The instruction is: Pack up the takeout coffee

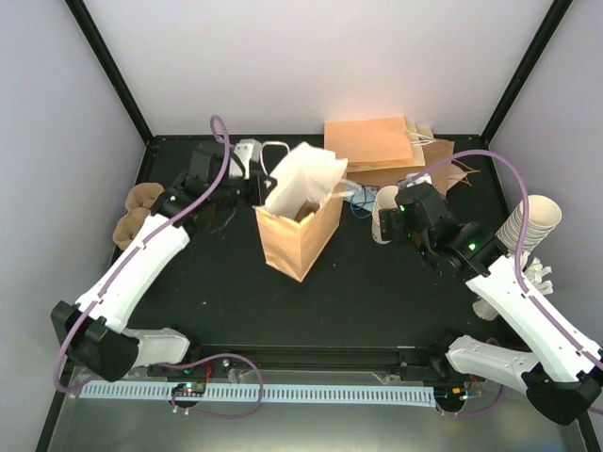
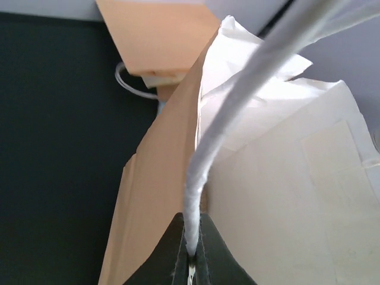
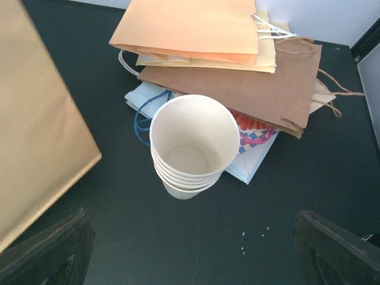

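The takeout coffee is out of view. A tan paper bag (image 1: 300, 235) stands open in the middle of the table, its white lining showing. My left gripper (image 1: 247, 186) reaches it from the left. In the left wrist view this gripper (image 2: 191, 254) is shut on the bag's white cord handle (image 2: 202, 166), beside the bag's tan wall (image 2: 151, 196). My right gripper (image 1: 394, 222) hangs open over a stack of lidless white cups (image 3: 193, 145) to the right of the bag. Its dark fingers (image 3: 47, 249) stand wide apart, nothing between them.
Flat paper bags (image 1: 382, 146) lie piled at the back right, over a blue-and-white bag (image 3: 252, 163). Another stack of white cups (image 1: 532, 221) leans at the right edge. Brown pulp trays (image 1: 137, 212) sit at the left edge.
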Controlling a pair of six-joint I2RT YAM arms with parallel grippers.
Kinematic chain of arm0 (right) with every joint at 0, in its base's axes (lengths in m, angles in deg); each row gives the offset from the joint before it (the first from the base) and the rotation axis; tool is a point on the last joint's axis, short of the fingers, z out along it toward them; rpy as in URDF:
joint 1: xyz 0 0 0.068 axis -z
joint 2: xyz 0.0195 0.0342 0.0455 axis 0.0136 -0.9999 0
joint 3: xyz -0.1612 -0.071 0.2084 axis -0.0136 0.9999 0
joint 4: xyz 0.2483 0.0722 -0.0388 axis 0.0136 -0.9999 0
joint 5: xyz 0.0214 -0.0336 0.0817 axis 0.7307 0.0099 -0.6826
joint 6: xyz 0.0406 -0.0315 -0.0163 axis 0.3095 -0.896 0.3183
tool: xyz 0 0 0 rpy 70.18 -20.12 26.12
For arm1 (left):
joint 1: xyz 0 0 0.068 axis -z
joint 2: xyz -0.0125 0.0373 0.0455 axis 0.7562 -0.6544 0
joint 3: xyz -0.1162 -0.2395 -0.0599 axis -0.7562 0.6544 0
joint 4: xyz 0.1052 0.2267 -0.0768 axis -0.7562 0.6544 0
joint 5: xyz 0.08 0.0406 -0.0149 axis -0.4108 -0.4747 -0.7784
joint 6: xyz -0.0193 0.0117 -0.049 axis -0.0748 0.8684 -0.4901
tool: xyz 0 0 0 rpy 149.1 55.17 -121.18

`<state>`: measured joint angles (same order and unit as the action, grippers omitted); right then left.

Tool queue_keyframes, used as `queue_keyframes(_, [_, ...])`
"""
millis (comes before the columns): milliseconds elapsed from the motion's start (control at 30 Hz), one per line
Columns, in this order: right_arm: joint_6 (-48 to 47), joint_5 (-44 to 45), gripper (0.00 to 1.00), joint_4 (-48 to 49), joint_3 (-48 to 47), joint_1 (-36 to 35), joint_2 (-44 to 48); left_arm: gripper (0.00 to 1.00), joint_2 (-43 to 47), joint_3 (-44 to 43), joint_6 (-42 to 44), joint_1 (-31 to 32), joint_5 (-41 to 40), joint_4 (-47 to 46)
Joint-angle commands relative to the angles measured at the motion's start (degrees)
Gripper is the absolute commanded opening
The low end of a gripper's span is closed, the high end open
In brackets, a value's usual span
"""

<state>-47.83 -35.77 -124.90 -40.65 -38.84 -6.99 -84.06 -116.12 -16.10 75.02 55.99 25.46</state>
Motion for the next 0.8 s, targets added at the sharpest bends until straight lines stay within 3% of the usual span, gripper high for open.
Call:
queue_keyframes(0, [2.4,-0.4,0.94,-1.1,-1.9,1.0,1.2,0.01,-4.2,-7.7,-6.7,-3.1,-6.0,-4.3])
queue_keyframes(200, [3.1,0.5,0.94,-1.9,-2.2,2.9,0.9,0.02,-4.1,-9.3,-9.7,-5.0,-11.4,-5.0])
queue_keyframes(433, [6.4,-4.3,0.93,-4.5,-5.6,8.4,-4.8,0.02,-2.8,-4.5,-15.7,-6.3,-19.0,-12.2])
queue_keyframes(767, [10.3,-7.2,0.93,-7.7,-9.9,12.9,-12.1,0.02,-8.1,-0.6,-23.7,-8.0,-19.7,-20.5])
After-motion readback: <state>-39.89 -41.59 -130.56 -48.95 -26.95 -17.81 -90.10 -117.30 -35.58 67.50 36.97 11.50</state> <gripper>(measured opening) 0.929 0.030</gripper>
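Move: The left hand holds the paper bag's white handle; the bag's middle is about 9 cm to its right, 2 ahead and 12 below. The bare table the bag heads for lies some 12 cm ahead, 1 cm left and 22 below; the folded bags lie 18 cm ahead, 30 right and 21 below. From the open right hand, the cup stack is about 10 cm ahead and 16 below, the folded bags some 24 ahead and 20 below. Forward and to the left, about 12 cm in all, the left hand carries the bag by its pinched handle towards the back of the table, rising a little then sinking, and swings some 30 degrees counter-clockwise. The right hand, still wide open, first drifts right, then eases forward and down towards the cup stack, turning slightly clockwise and tipping down. ##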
